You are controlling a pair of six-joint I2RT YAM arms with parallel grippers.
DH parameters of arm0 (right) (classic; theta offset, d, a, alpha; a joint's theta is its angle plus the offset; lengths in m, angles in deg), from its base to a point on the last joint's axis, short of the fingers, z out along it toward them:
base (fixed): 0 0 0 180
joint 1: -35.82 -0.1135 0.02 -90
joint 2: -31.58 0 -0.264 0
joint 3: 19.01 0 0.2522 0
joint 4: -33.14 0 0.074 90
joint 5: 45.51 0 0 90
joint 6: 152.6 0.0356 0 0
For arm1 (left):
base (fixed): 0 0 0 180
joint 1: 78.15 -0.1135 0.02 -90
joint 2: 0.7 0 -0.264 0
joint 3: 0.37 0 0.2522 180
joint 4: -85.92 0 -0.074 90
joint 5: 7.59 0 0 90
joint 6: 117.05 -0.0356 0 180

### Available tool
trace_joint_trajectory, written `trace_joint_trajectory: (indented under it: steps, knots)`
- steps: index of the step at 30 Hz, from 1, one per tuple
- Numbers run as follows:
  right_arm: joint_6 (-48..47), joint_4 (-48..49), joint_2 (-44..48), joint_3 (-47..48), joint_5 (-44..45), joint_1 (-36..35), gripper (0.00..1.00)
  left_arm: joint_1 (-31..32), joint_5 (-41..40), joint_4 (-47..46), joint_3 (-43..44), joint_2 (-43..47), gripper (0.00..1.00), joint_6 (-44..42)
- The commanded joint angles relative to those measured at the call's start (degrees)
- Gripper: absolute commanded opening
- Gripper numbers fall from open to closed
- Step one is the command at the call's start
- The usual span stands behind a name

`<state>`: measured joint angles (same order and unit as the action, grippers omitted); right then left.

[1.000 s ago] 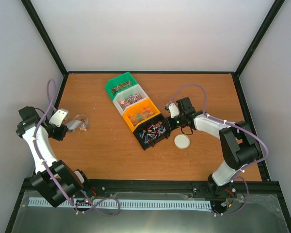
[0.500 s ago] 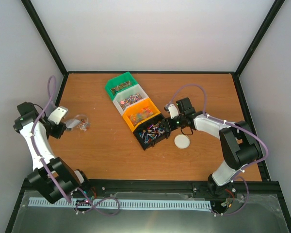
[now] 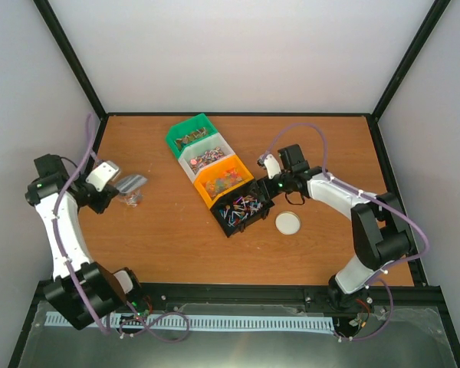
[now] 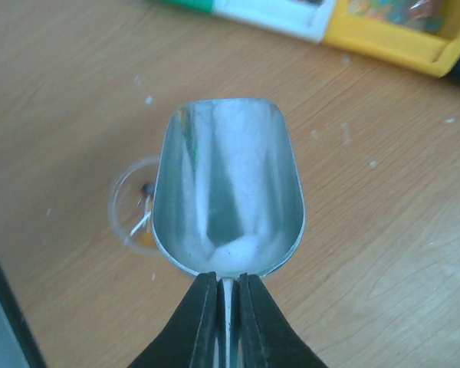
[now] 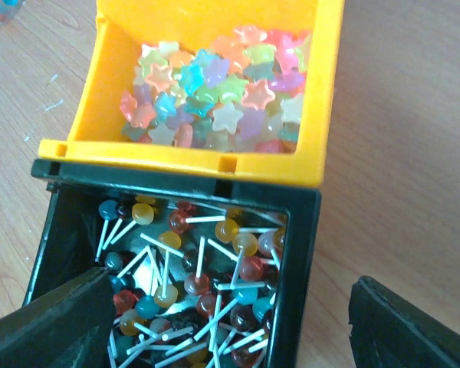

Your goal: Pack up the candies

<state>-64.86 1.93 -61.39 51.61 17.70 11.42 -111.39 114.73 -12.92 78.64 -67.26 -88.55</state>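
The candies lie in four bins in a diagonal row: brownish ones in the green bin, pink-red ones in the white bin, star-shaped ones in the yellow bin, and lollipops in the black bin. My left gripper is shut on the handle of a metal scoop. The scoop's bowl shows no candy and hangs partly over a small clear cup holding a few candies. My right gripper is open, its fingers astride the black bin's right side.
A round white lid lies on the wooden table, right of the black bin. Black frame posts and white walls enclose the table. The clear cup stands at the far left, well apart from the bins.
My right gripper has opened wide over the black bin. My left gripper has carried the scoop to the right and a little away, so its bowl now overlaps the clear cup.
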Motion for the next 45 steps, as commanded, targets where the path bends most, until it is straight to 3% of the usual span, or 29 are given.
trace_joint_trajectory:
  steps: [1, 10, 21, 31, 38, 45]
  knots:
    - [-0.89, -1.85, -0.11, 3.99, -0.56, -0.01, 0.8, 6.88, 5.2, 0.58, 1.65, 3.76, 0.01, -0.14]
    - [2.37, -1.81, -5.51, 9.95, 2.87, -0.03, 0.65, 32.54, -5.94, -3.09, 2.83, 1.85, 0.01, 16.54]
    - [3.96, -3.11, -15.79, 21.13, 4.73, -0.5, 0.55, 52.05, -19.9, -0.45, 16.16, -14.97, 0.01, 29.41]
    - [4.36, -3.38, -21.46, 25.58, 5.09, -1.38, 0.46, 60.37, -26.57, 2.8, 29.33, -31.61, 0.01, 33.01]
    - [4.41, -3.29, -22.89, 25.85, 4.83, -2.18, 0.38, 61.16, -30.32, 7.45, 36.49, -40.6, 0.01, 34.52]
    - [4.37, -3.2, -23.78, 25.84, 4.83, -2.39, 0.31, 61.36, -31.56, 6.64, 38.14, -45.77, 0.01, 36.3]
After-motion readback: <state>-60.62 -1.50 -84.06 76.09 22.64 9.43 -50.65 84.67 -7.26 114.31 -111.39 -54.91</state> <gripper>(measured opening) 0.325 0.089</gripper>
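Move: The orange bin with the star candies lies some 33 cm to the left hand's right, 13 cm ahead and about 17 cm below. The white bin is about 7 cm beyond the orange bin and 5 cm to its left; the black lollipop bin is 9 cm nearer and 5 cm to its right. The clear jar is 9 cm ahead and 6 cm right of the left hand. From the right hand, the orange bin is 5 cm ahead, 11 cm left and 7 cm below. Over the orange bin's near side comes the empty scoop, still held shut in the left hand, which swings about 24 cm right from the jar, then forward and down, turning clockwise and tipping steeper by some 25 degrees. The right hand leaves the black bin's end, rising briefly, then goes about 9 cm forward and some 4 cm left and sinks, its fingers closing partway astride the orange bin's right-hand end wall. ##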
